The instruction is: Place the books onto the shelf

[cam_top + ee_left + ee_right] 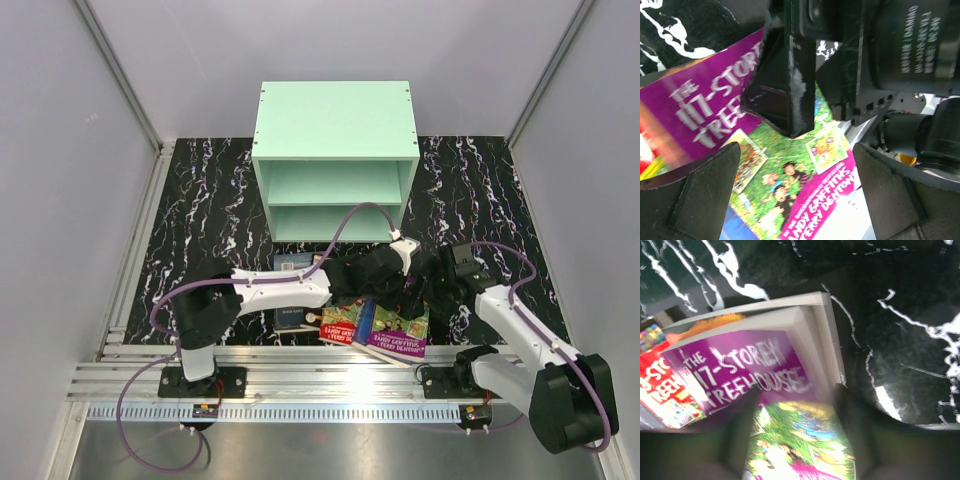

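The mint-green shelf (335,150) stands at the back centre, both compartments facing the arms. The books lie in a loose heap by the table's front edge. The purple Treehouse book (400,330) (700,110) (740,365) lies on top, the red one (338,320) (660,385) at its left, and an orange-edged one (715,322) underneath. A dark blue book (292,262) lies further left. My left gripper (392,292) (797,152) hangs open just above the purple cover. My right gripper (428,290) (800,405) is open across that book's right edge, one finger (785,90) touching the cover.
Another dark book (290,317) lies beside the left arm. The two grippers sit close, tip to tip, over the heap. Grey walls enclose the marbled black table (210,220). An aluminium rail (320,365) runs along the front, right by the books.
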`<state>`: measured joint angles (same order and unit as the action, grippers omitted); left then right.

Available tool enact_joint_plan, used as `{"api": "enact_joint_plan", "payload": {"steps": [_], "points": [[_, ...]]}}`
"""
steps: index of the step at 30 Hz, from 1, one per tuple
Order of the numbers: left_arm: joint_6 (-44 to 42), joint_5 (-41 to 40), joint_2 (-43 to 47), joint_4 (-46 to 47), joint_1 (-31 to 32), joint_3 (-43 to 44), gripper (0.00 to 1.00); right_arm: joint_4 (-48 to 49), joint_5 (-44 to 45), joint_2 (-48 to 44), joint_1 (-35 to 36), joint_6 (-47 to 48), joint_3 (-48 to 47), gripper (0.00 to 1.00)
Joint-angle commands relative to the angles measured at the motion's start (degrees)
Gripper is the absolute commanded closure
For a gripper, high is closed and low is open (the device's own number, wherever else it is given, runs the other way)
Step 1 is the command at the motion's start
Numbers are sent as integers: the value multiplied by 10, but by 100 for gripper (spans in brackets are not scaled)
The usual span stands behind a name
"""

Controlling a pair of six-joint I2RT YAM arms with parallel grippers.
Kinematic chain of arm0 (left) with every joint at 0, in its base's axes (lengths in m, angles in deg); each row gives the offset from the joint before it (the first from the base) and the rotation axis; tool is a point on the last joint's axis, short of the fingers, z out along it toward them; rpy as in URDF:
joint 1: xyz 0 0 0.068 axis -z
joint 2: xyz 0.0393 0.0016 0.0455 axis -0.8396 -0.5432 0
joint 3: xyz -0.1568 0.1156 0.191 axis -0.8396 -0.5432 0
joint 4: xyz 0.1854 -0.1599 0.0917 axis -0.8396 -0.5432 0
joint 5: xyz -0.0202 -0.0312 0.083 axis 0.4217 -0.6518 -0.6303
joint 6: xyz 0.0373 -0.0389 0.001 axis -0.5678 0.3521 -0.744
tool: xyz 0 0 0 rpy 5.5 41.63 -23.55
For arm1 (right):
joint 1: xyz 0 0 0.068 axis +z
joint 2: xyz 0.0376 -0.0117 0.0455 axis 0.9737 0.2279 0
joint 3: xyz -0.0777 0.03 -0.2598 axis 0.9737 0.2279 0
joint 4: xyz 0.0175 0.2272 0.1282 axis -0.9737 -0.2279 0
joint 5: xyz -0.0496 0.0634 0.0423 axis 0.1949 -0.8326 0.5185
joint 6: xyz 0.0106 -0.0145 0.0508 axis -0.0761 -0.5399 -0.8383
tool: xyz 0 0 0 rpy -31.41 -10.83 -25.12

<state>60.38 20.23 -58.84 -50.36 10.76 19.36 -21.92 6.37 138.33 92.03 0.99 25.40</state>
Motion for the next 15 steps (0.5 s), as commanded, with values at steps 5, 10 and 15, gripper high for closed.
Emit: {"api": "enact_joint_plan", "payload": {"steps": [5, 10, 15], "points": [[15, -31, 16, -6, -3, -11, 1, -2, 10, 5, 21, -5, 10, 86], [20, -110, 71, -52, -9, -54, 1, -9, 3, -16, 21, -1, 20, 100], [37, -151, 132, -87, -14, -106, 1, -39, -8, -56, 21, -1, -6, 100]]}}
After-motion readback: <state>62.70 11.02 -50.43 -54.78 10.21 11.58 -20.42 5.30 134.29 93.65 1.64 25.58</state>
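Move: The purple book's middle lies about 6 cm to the left of my right hand, some 3 cm nearer the base and 2 cm lower, with its right-hand edge between my open fingers. The blue book sits mostly under it, about 10 cm left and 4 cm back of that hand; the red book is 18 cm left and 1 cm back. From my left hand the purple book is 1 cm left, 1 cm back and roughly 8 cm below. I shut my right fingers from wide open to almost closed, pinching the purple book by its right-hand edge, while that hand eases up about 1.5 cm and slightly left. My left hand dips briefly over the books, then sweeps about 5 cm left, away from my right gripper, turning some 10 degrees counter-clockwise with its fingers still wide open. ##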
